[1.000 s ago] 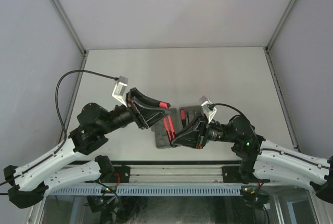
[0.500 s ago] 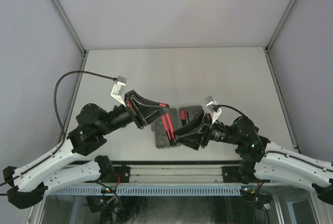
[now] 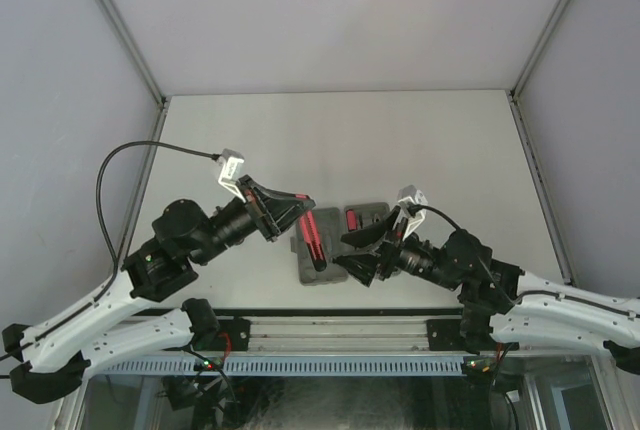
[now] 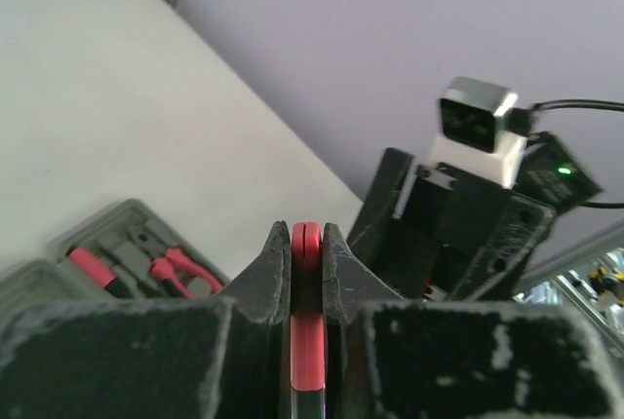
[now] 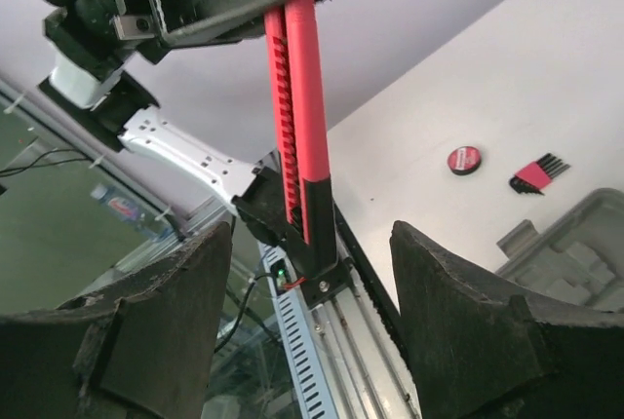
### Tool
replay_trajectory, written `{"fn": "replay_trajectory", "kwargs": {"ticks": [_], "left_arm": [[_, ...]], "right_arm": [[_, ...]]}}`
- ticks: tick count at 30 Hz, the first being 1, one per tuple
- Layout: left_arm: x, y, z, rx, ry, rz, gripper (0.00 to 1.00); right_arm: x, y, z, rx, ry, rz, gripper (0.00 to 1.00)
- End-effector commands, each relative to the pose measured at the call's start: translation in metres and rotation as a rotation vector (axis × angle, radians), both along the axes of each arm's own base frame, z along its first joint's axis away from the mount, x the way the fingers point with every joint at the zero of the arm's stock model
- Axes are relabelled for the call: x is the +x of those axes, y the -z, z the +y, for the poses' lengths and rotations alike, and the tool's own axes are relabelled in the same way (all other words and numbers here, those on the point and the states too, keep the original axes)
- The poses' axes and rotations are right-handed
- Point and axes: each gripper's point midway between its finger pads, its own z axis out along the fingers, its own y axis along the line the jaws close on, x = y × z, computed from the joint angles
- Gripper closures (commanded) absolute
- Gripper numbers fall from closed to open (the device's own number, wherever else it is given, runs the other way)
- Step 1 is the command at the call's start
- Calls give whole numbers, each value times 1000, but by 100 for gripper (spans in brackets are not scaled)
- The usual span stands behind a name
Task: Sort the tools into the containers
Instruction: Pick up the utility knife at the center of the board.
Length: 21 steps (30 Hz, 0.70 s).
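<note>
My left gripper (image 3: 304,204) is shut on one of the tools, a long red one with a black end (image 3: 313,235), which hangs over the grey case (image 3: 312,273), the container. In the left wrist view its red edge (image 4: 306,244) sits pinched between the fingers. Seen by the right wrist, this tool (image 5: 300,107) stands apart from my open right gripper (image 5: 310,234), level with its fingertips. Red-handled pliers (image 4: 177,270) and a short red driver (image 4: 91,263) lie in the case (image 4: 127,219). A round red disc (image 5: 464,159) and a comb-like piece (image 5: 538,173) lie on the table.
The white table (image 3: 400,140) stretches far beyond the case, with grey walls around it. The metal rail (image 3: 330,335) carrying the arm bases runs along the near edge. My right gripper (image 3: 354,250) hovers over the case's near half.
The left gripper has shut on the red tool. The right gripper has opened, let go of it and drawn back to the right.
</note>
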Motion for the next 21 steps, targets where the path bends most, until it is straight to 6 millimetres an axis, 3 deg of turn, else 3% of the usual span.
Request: {"fn": "replay_trajectory", "kwargs": {"ticks": [1,9,21], "left_arm": [[15,-23,17,-3,-121,-7,100],[29,-9,25,42,-216,77,100],[27,-1,20,31,-204,140,100]], "right_arm": [[20,-24,-5,-18,159,-64,34],[23,-16,21,-157,213,-74,34],[21,5,55,-276,169,-64,41]]}}
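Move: The utility knife hangs from my left fingers, leaning back towards me, its middle roughly 5 cm below that hand point, 3 back and 1 right. From my right hand, its middle is about 5 cm left, 2 ahead and 3 above; that open hand is some 6 cm right, 5 back and 8 below my left. From my right hand, the case's left half lies about 18 cm ahead, 4 left, its right half 21 ahead, 9 right, both some 29 below. I reach my open right hand about 5 cm left and a little forward towards the knife's lower part, rising slightly first, then sinking as its fingers tip down some 15 degrees; they stay wide, only starting to narrow. My left hand keeps its pinch on the knife's upper end and eases about 3 cm forward and 3 down, also drifting left and swinging counter-clockwise. ##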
